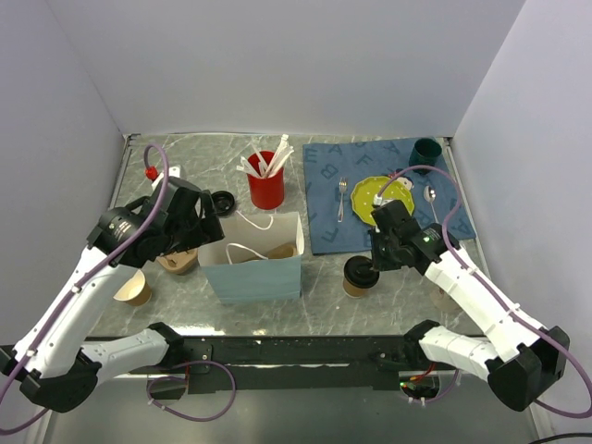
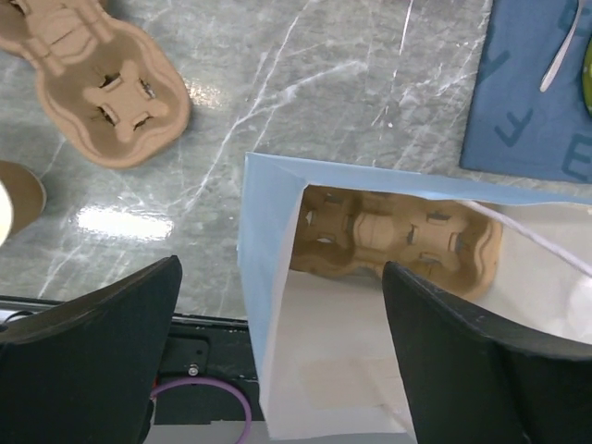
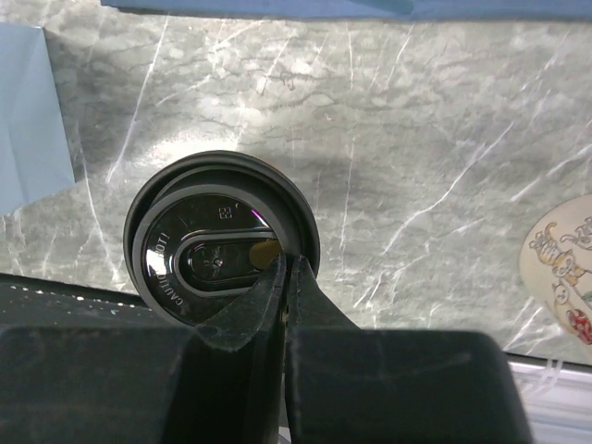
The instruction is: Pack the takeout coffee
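Observation:
The takeout coffee (image 1: 357,277), a brown paper cup under a black lid (image 3: 208,242), stands on the marble table right of the blue paper bag (image 1: 254,266). My right gripper (image 3: 289,264) is shut, its tips at the lid's right side, pinching nothing. The bag stands open with a brown cup carrier (image 2: 398,236) lying in it. My left gripper (image 2: 282,305) is open and is held above the bag's left edge (image 2: 268,277). Neither finger (image 2: 92,351) is inside the bag.
A second carrier (image 1: 178,262) and a lidless paper cup (image 1: 136,289) sit left of the bag. Behind it are a red cup of white utensils (image 1: 265,185) and a loose black lid (image 1: 222,201). A blue placemat (image 1: 324,222) holds a yellow plate (image 1: 381,194); a green cup (image 1: 425,153) stands at its far corner.

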Available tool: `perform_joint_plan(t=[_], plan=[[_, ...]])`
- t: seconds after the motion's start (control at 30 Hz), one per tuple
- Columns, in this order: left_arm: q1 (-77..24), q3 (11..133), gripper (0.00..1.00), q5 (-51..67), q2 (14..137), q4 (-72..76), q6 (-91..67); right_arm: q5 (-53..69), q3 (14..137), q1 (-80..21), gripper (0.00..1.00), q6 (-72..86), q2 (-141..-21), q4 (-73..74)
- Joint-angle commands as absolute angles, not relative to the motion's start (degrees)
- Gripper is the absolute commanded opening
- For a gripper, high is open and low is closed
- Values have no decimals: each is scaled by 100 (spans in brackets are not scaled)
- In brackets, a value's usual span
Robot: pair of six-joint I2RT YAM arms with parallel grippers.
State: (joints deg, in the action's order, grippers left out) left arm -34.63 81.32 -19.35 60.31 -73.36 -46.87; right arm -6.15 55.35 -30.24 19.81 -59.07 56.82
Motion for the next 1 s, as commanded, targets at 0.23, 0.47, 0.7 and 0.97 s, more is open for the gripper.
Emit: perform_joint_plan(t=[0.23,0.47,0.7,0.97], plan=[[-3375,7954,97,-1687,5906,-6925,-4939,-976,5397,-3076,15,2417,-5845,5774],[-3349,8156,97,-2186,6030,-7251,-5035,-1037,5572,-3094,37,2496,-5897,6055],[-3340,8112,97,-2478,5625,-6873,-4834,-949,5959,-3260,69,2557,-5959,6275],[-3340,7892,97,-2303,5616,-6715,-4500,-1055,5801,-3797,90,3015,-6363,6021]])
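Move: The lidded coffee cup stands right under my shut right fingertips, which are at the right side of its lid: its middle is about 3 cm to the left, level fore and aft, and 5 cm below. The paper bag stands some 27 cm to the left and 2 cm ahead, and the green plate about 20 cm ahead and 2 cm to the right. From my left hand the cup lies roughly 31 cm to the right, 5 cm back and 17 cm below. I let go of the right side of the cup's lid, spreading my right fingers from shut to nearly wide open. Meanwhile I ease the hand back about 2 cm, slightly to the right at first, then some 2 cm left towards the middle of the cup, so the lid comes to lie centred between the open fingers. ##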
